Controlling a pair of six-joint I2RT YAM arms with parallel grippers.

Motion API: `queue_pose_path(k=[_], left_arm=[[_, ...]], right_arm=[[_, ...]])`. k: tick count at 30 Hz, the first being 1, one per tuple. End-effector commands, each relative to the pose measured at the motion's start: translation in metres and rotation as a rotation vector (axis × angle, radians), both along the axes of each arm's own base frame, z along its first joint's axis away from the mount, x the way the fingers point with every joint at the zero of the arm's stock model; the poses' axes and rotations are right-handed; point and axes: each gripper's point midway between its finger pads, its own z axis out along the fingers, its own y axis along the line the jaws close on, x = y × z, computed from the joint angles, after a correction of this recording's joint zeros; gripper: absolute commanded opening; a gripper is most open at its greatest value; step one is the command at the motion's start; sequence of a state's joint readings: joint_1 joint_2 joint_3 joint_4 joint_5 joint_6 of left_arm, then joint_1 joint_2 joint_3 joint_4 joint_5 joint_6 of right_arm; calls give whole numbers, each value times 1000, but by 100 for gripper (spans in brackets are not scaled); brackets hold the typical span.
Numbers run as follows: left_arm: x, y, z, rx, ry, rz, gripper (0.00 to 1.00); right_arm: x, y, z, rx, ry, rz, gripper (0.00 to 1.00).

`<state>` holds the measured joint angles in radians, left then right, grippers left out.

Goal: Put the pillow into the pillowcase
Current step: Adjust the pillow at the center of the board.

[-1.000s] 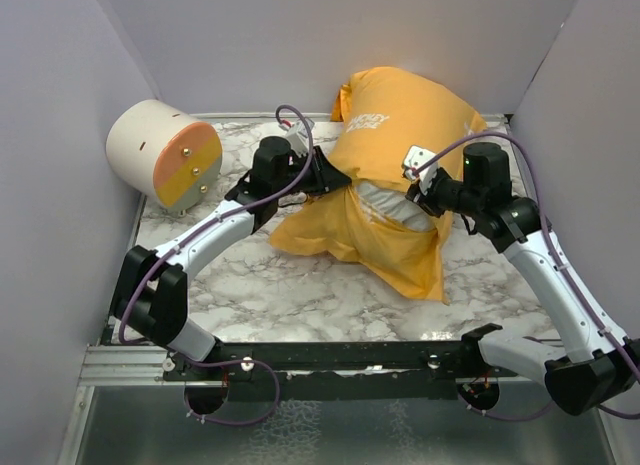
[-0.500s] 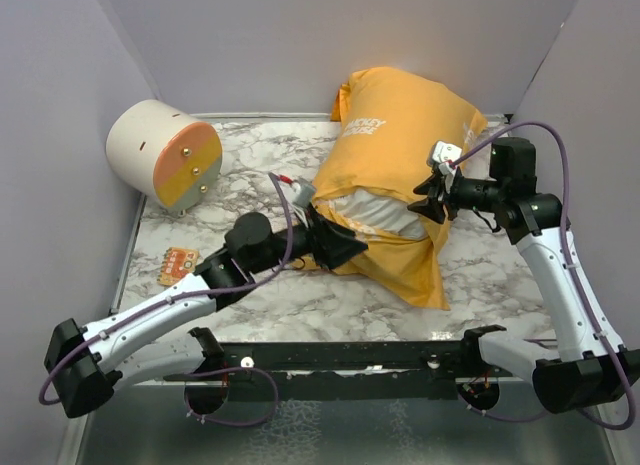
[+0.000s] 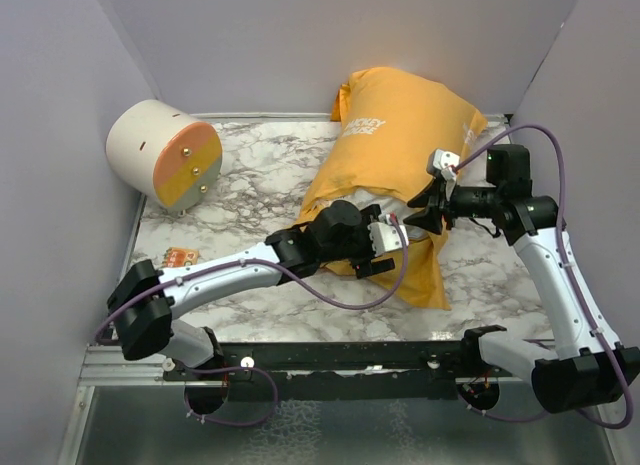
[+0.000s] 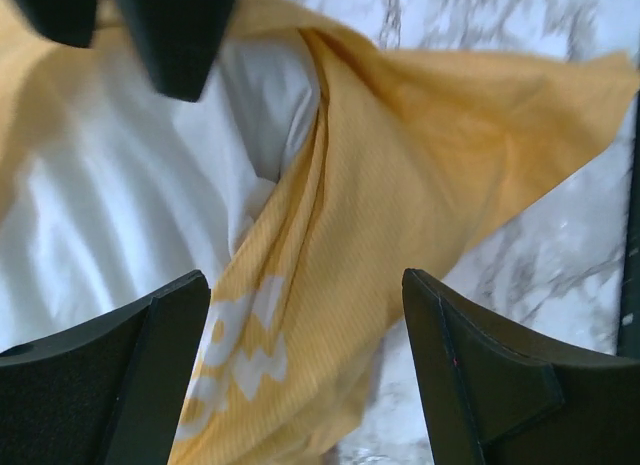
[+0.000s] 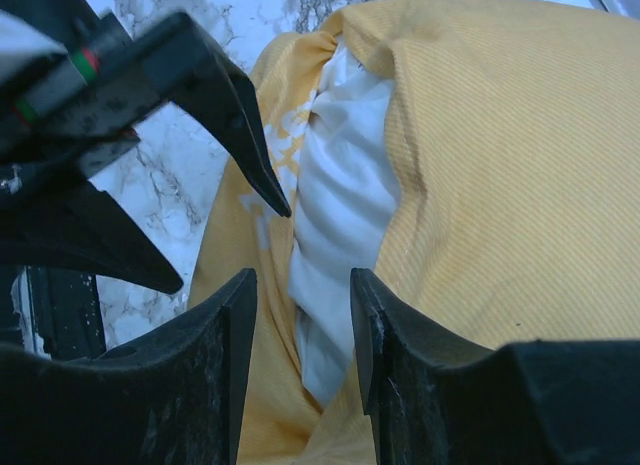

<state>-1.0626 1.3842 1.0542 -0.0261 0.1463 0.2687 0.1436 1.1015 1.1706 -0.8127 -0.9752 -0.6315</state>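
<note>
The orange-yellow pillowcase lies at the back right of the marble table with the white pillow inside it; only a strip of pillow shows at the case's mouth. My left gripper hovers open and wide over that mouth, with pillow and pillowcase cloth below and nothing between its fingers. From the right, my right gripper points at the same opening. Its jaws stand partly open over the white pillow strip and the case's edge, gripping nothing.
A cream-and-orange cylinder lies at the back left. A small orange card rests on the table near the left edge. Grey walls close in the left, back and right sides. A black rail runs along the front.
My left gripper let go of the case's left side, opened wide and swung round to the front of the mouth. The right gripper stayed close to the mouth and opened partway. The loose left fold has gone.
</note>
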Motion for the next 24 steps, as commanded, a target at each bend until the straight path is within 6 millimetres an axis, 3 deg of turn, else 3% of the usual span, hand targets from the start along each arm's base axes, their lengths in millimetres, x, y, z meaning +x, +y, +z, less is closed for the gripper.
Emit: queue_pose_path(k=[1,6,10,11,14,15,20,24], left_arm=[[25,-1,-21,221,-207,-95,79],[46,0,-38,303,-168,-13,58],[54,2,-42,291,-155,13,53],[56,3,-43,290,-146,18,48],[58,4,-43,281,-89,28,10],[56,3,-42,276,-68,21,4],[41,6,-35,260,7,-8,0],[22,-1,0,142,62,-55,0]], right_arm=[[3,2,-5,19,43,3,41],[20,-2,-28,-20,111,-52,26],[41,-12,-54,-81,169,-145,20],[46,-14,-60,-97,177,-170,19],[59,-22,-72,-133,195,-235,16],[62,-24,-76,-141,201,-250,16],[72,-31,-98,-187,240,-301,15],[77,-43,-128,-263,268,-344,13]])
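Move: The near rim of the pillowcase opening, a yellow fold, lies about 5 cm ahead of the left hand, level sideways and some 5 cm below. The far rim is roughly 5 cm ahead of the right hand, 1 cm to its right and 8 cm down. Between the rims the white pillow shows, around 2 cm ahead of the right hand, 5 cm to its left and 9 cm below. The pillowcase's loose corner hangs some 10 cm nearer than the left hand and 9 cm to its right. Bring the left gripper forward and down about 5 cm each, tipping its fingers some 15 degrees further down, and shut them on the near rim, then ease back 1 cm with it pinched. Meanwhile sink the right gripper about 8 cm and forward 5 to the far rim beside the pillow, rolling slightly and narrowing its part-open fingers until almost shut there. ##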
